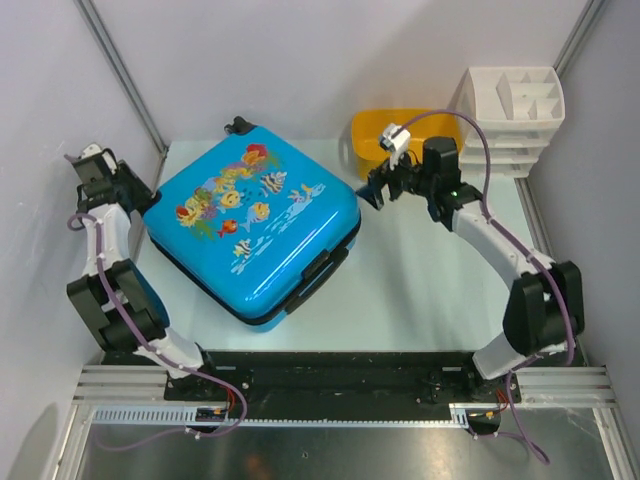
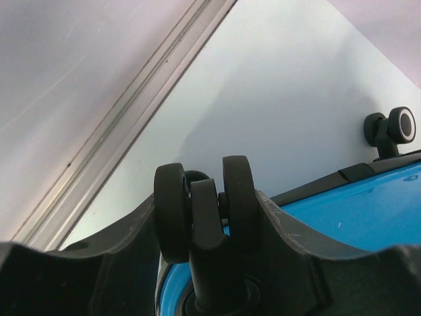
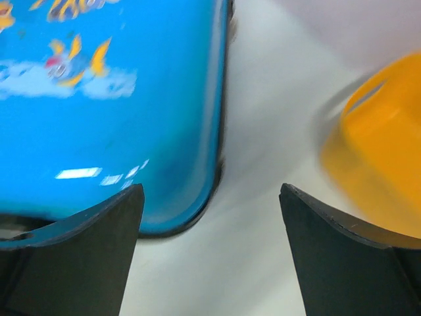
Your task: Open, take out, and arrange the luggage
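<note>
The luggage (image 1: 255,225), a bright-blue hard-shell case with a fish print, lies flat and closed on the white table, with a black zipper band around its edge. My left gripper (image 1: 135,193) is at the case's far-left corner. In the left wrist view the gripper (image 2: 204,197) is shut on a black double wheel (image 2: 172,210) of the luggage (image 2: 368,210). My right gripper (image 1: 375,190) hangs open just off the case's right corner. In the right wrist view the gripper (image 3: 210,191) holds nothing, with the luggage (image 3: 118,99) on its left.
A yellow plastic tub (image 1: 375,135) stands just behind the right gripper, also in the right wrist view (image 3: 381,171). A white drawer organizer (image 1: 515,115) sits at the back right. Another luggage wheel (image 1: 238,125) sticks out at the far corner. Walls close in the left and back.
</note>
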### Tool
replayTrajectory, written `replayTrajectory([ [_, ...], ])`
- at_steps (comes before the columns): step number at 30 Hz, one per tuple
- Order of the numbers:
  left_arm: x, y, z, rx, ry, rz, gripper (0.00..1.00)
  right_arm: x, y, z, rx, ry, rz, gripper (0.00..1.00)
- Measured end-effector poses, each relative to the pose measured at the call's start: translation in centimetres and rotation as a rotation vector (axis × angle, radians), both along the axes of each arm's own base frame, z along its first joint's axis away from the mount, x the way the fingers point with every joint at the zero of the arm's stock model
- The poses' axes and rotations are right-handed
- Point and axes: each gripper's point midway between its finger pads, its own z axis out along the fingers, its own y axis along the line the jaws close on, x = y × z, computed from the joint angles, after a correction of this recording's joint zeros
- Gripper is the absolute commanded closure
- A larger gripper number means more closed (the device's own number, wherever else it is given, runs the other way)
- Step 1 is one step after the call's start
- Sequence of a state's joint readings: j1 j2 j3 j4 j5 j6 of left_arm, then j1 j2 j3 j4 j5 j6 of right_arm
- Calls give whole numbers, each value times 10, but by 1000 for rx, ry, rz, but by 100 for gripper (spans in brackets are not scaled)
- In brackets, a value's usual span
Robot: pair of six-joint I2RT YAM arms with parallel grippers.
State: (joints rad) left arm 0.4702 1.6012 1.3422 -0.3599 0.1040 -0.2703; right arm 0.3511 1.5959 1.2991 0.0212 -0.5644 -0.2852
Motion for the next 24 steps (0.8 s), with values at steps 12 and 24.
replayTrajectory([
  [12,-78,4,-1,-3,-23,208,100,-203,45,-125,-141,579,212,17],
  [24,-139,5,-4,-74,-49,378,100,-153,75,-165,-99,618,132,15],
])
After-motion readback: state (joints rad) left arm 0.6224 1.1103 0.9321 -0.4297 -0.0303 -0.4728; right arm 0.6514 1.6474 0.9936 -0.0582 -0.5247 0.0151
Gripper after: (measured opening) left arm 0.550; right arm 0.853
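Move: The left gripper still holds the wheel at the suitcase's left corner; from it the zip lock and handle on the suitcase's near-right side lie some 39 cm to the right, 18 cm back and a bit lower. From the right gripper, empty and open, that lock and handle are about 18 cm back, 11 cm left and 16 cm below. The suitcase's right corner is about 4 cm back, 3 cm left and 14 cm below the right gripper; the orange bin stands 12 cm ahead of it, 9 cm right and 20 cm down. Keep the grip on the wheel and pull the left gripper straight back about 14 cm at level height, letting it turn counter-clockwise with the suitcase. Meanwhile sweep the open right gripper back some 20 cm and down around the suitcase's right corner, drifting left and tipping the fingers down about 35 degrees, then ease it forward 5 cm and lower, up to the zip lock and handle. ##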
